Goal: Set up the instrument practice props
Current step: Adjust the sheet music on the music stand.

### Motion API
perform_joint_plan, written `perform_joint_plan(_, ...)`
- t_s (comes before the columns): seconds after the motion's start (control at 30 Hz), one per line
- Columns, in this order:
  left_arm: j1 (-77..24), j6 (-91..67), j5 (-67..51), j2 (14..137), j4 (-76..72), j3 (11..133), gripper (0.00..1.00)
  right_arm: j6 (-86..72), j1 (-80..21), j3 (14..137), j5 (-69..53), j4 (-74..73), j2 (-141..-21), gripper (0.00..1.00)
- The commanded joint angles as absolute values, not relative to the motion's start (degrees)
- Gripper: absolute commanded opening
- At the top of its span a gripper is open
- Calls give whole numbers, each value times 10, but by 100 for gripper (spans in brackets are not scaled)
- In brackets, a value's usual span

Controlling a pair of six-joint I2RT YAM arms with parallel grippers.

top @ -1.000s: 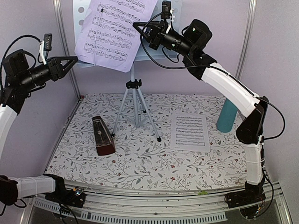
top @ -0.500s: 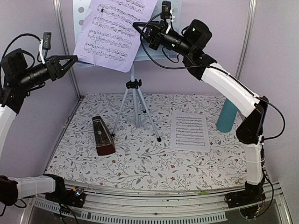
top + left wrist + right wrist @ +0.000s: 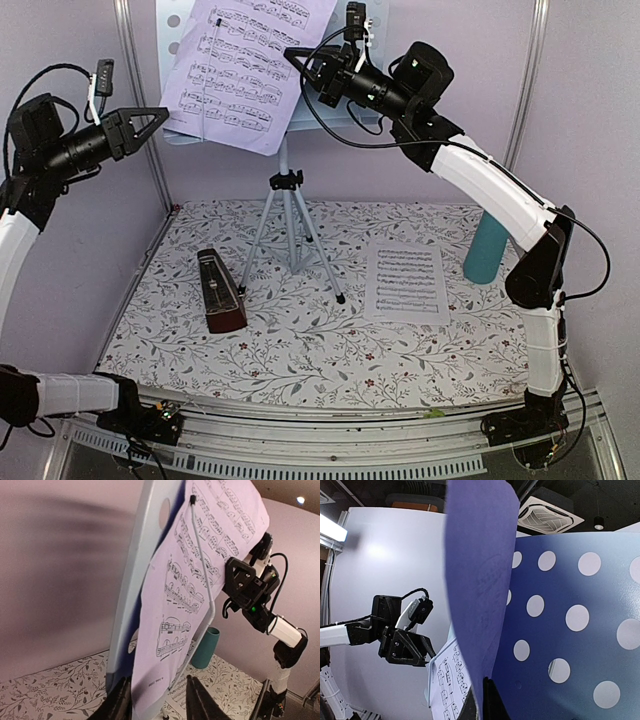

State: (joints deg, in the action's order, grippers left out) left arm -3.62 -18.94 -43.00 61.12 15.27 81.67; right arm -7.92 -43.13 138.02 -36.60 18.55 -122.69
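The pale-blue perforated music stand (image 3: 283,128) rises on silver tripod legs (image 3: 290,225) at the back. A white-lilac sheet-music page (image 3: 245,70) lies slanted on its desk under a thin wire. My right gripper (image 3: 296,57) is shut on that page's right edge; in the right wrist view the page's back (image 3: 477,580) runs down between the closed fingers (image 3: 485,705). My left gripper (image 3: 160,117) is open at the desk's lower left corner, its fingers (image 3: 120,702) on either side of the page's bottom corner (image 3: 155,680). The dark-red-brown metronome (image 3: 220,292) stands on the table.
A second sheet-music page (image 3: 407,283) lies flat on the floral cloth at the right. A teal cup (image 3: 487,247) stands by the right wall behind my right arm. Metal frame posts (image 3: 135,90) and lilac walls close in both sides.
My left gripper has risen slightly toward the desk's lower left corner and its fingers have narrowed a little. The right arm, page and stand have stayed put.
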Motion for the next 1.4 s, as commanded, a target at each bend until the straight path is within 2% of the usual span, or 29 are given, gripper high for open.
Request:
perform_joint_plan(0.0, -31, -193, -419, 624, 143, 834, 32, -85, -435, 1377, -373, 197, -1219, 0)
perform_joint_plan(0.2, -30, -191, -419, 622, 142, 825, 16, -88, -436, 1374, -375, 196, -1217, 1)
perform_joint_plan(0.3, -31, -193, -417, 617, 137, 817, 2, -95, -436, 1371, -373, 196, -1215, 10)
perform_joint_plan(0.33, -31, -194, -416, 615, 134, 813, 0, -96, -436, 1368, -371, 197, -1214, 13)
perform_joint_plan(0.4, -31, -196, -415, 610, 131, 804, 0, -98, -436, 1358, -366, 198, -1208, 18)
perform_joint_plan(0.47, -31, -197, -413, 607, 128, 797, 0, -101, -437, 1352, -363, 198, -1206, 28)
perform_joint_plan(0.73, -32, -213, -390, 581, 100, 759, 0, -108, -437, 1308, -348, 199, -1184, 38)
perform_joint_plan(1.37, -36, -246, -372, 539, 37, 681, 0, -149, -453, 1203, -295, 194, -1150, 43)
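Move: Just at the left fingertips, which stand open around the sheet music's left edge, is its lower left corner, about 1 cm ahead, 1 cm right and 2 cm down. The left page-holder rod's middle stands roughly 7 cm to the right, 2 cm farther out and 5 cm higher. The right hand still pinches the sheet's right edge; from it the lower right corner lies some 15 cm down, 2 cm left and 2 cm nearer. Closing fully on the sheet's edge by its lower left corner, the left hand eases forward about 1 cm, then draws down some 2 cm, slightly left and back again. The right fingers open about halfway and let go of the right edge; that hand sinks about 7 cm towards the lower right corner, drifting left and a little forward, tipping some 10 degrees downward, its open fingers ending astride the edge. ##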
